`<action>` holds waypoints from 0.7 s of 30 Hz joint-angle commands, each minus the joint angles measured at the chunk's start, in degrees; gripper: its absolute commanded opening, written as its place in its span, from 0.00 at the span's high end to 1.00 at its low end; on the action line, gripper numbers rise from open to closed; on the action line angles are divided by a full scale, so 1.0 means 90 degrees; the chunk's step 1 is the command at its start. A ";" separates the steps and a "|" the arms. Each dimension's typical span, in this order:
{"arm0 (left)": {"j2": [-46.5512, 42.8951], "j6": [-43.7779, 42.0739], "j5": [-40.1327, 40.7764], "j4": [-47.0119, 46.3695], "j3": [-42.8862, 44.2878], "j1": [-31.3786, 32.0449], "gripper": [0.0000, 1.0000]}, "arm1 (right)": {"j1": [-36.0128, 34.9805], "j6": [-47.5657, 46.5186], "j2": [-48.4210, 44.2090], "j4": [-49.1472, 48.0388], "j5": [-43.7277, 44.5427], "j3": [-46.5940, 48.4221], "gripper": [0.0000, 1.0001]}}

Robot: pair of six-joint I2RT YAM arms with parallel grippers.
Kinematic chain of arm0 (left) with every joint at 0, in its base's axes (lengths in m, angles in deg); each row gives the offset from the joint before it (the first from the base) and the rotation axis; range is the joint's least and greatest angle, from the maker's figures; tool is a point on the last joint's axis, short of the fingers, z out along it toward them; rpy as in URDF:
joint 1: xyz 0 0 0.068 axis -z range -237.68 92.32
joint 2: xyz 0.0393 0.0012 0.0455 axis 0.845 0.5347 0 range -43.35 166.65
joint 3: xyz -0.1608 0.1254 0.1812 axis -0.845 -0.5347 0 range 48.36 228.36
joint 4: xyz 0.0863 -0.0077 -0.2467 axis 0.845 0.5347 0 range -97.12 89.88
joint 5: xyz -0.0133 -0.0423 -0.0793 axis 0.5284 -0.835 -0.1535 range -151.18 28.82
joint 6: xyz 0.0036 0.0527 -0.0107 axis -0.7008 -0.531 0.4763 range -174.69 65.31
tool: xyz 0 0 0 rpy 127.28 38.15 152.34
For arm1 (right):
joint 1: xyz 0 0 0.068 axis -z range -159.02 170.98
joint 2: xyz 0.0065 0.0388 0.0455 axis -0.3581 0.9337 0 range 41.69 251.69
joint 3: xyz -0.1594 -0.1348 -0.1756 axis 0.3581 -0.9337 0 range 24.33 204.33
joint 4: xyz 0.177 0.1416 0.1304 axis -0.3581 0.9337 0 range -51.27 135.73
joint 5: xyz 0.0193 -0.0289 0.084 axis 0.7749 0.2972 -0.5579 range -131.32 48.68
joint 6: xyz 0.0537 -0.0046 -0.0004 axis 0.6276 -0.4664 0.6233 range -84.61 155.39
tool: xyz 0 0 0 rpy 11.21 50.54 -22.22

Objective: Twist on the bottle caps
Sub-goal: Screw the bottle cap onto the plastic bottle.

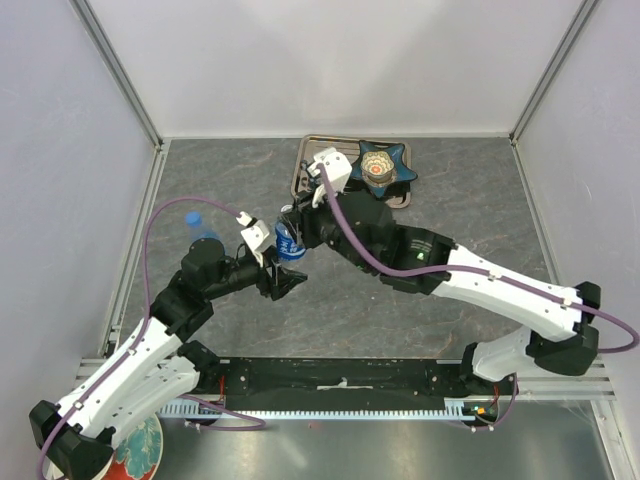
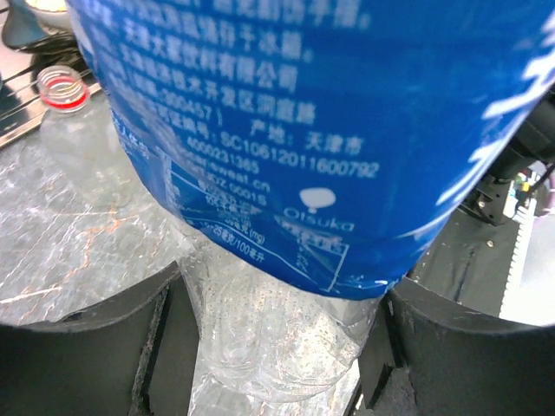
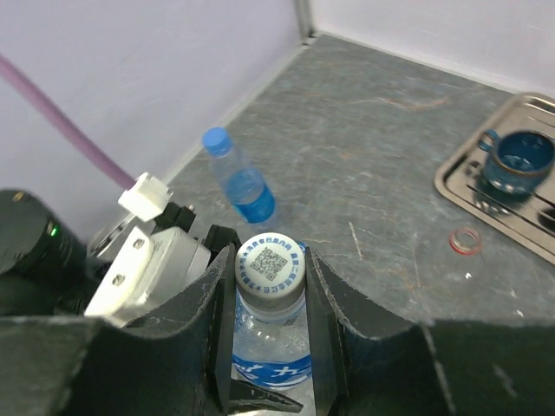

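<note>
A clear bottle with a blue label (image 1: 290, 246) is held upright above mid-table. My left gripper (image 1: 285, 275) is shut on its clear lower body (image 2: 277, 338), with a finger pressing on each side. A white cap (image 3: 270, 263) printed with a square code sits on the bottle's neck. My right gripper (image 3: 270, 277) comes from the side and is shut on this white cap. A second bottle (image 1: 203, 233) with a blue cap (image 3: 217, 139) stands to the left near the wall. A third clear bottle (image 2: 74, 143) stands uncapped, with a red ring round its neck.
A metal tray (image 1: 312, 165) at the back holds a dark blue cup (image 3: 518, 161) and a star-shaped blue dish (image 1: 385, 165). The uncapped bottle with the red ring stands on the table beside the tray. Side walls close in on both sides.
</note>
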 commanded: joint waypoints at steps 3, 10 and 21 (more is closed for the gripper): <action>-0.0125 -0.0218 0.0891 -0.1554 0.0344 -0.0086 0.98 | -0.0917 0.0920 0.1257 0.2805 0.2640 0.0608 1.00; -0.0154 -0.0150 0.0619 -0.1544 0.0315 -0.0086 0.98 | -0.1093 0.0813 0.1562 0.2679 0.2876 0.1233 0.67; -0.0203 -0.0140 0.0462 -0.1534 0.0129 -0.0086 0.98 | -0.1083 0.0100 0.0782 0.2347 0.1432 0.2251 0.05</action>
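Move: The white cap is already between the right fingers, on the neck of the blue-labelled bottle, whose middle lies about 9 cm below this hand and 4 cm back. The open clear bottle stands some 8 cm ahead of the right hand and 5 cm to its right; the blue-capped bottle stands about 25 cm to its left and 6 cm ahead, both roughly 23 cm lower. From the left hand, gripping the bottle's lower body, the cap is about 12 cm up, 5 cm ahead and 2 cm right. Clockwise about 20 degrees the right hand goes on turning the pinched white cap, drifting nearly 2 cm forward and down along with the left hand, which keeps its grip on the bottle. The right fingers then spread wide, let go of the cap and draw back some 2 cm while rising 2 to 3 cm; the left hand meanwhile lifts the bottle about 4 cm, its fingers tipping slightly upward. ##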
